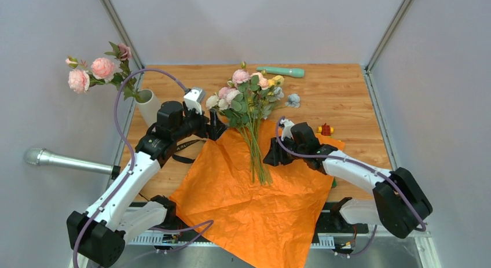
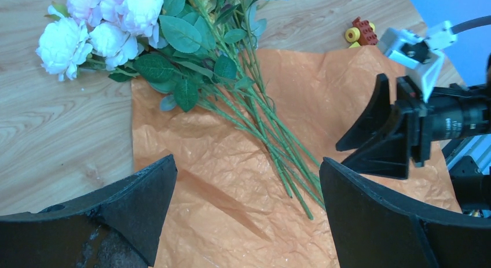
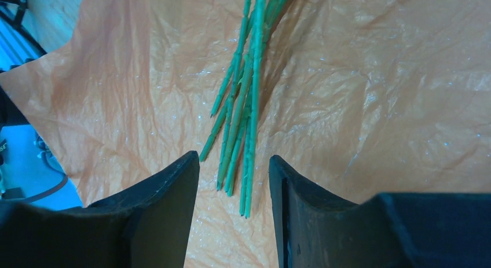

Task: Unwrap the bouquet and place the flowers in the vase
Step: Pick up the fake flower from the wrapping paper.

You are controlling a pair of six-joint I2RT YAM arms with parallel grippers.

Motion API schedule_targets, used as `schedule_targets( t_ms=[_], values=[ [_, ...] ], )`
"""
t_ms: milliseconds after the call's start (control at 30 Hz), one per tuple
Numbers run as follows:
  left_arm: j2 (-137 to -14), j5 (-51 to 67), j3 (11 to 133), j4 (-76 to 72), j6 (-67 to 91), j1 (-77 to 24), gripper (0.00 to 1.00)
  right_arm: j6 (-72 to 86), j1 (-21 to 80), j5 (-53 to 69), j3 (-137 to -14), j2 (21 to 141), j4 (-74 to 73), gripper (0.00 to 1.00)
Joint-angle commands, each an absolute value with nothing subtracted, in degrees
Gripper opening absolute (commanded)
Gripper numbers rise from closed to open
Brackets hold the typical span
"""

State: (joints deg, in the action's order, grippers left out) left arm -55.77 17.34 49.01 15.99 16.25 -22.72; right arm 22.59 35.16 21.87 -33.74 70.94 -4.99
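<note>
The bouquet's orange paper (image 1: 249, 204) lies unfolded flat on the table. The flowers (image 1: 250, 91) lie on it with their green stems (image 1: 259, 158) pointing toward me. The off-white vase (image 1: 148, 106) stands at the far left and holds a few pink blooms (image 1: 95, 70). My left gripper (image 2: 248, 161) hangs open over the paper (image 2: 231, 216), left of the stems (image 2: 272, 135), holding nothing. My right gripper (image 3: 233, 157) is low over the paper (image 3: 376, 77), jaws partly narrowed. The stem ends (image 3: 246, 129) lie just beyond and below its fingertips, and neither finger presses on them.
A teal wand (image 1: 281, 71) lies at the back of the table, and a loose pale blue bloom (image 1: 293, 100) lies right of the flowers. Small toy blocks (image 1: 326, 129) sit beside the right arm. A grey metal tube (image 1: 63, 160) juts out at the left. A black strap (image 1: 184, 154) lies by the left arm.
</note>
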Motion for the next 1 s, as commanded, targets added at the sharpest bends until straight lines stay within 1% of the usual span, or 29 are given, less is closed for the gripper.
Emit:
schedule_targets(
  t_ms=[0, 100, 367, 733, 967],
  values=[
    [-54.1, 18.8, 49.1, 13.6, 15.3, -22.5, 1.0, 21.7, 36.2, 19.5, -36.5, 75.0, 1.1, 0.47],
    [-53.3, 18.7, 48.9, 14.2, 14.8, -22.4, 1.0, 21.6, 37.0, 19.4, -36.7, 77.1, 2.1, 0.46],
    [-52.6, 18.5, 48.8, 14.8, 14.2, -22.4, 1.0, 22.3, 38.4, 18.7, -37.3, 81.9, 4.3, 0.39],
    [-52.7, 18.6, 48.5, 14.8, 14.2, -22.4, 1.0, 21.7, 38.7, 17.7, -38.3, 85.0, 4.3, 0.21],
    [-53.0, 18.9, 48.4, 14.7, 14.5, -22.4, 1.0, 21.4, 39.2, 17.9, -38.4, 86.5, 5.0, 0.17]
  ],
)
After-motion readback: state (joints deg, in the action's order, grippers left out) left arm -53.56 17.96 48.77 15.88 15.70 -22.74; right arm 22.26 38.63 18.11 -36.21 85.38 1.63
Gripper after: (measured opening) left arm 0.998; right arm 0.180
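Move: The stem to take, the rightmost of the bundle on the orange wrapping paper, lies about 5 cm below the right hand, some 2 cm to its left and 1 cm ahead. The cut stem ends are about 8 cm back and 1 cm left, the blooms some 19 cm ahead and 8 cm left; the red toy stands about 9 cm ahead and 19 cm to the right. From the left hand, that stem is roughly 14 cm right, 8 cm back and 21 cm down. Lower the right gripper about 5 cm onto the rightmost stem, easing some 2 cm to the left as you sink and slowing near the paper. Close the fingers from half open to nearly shut around it, one finger coming down between this stem and the rest; leave a narrow gap still. ##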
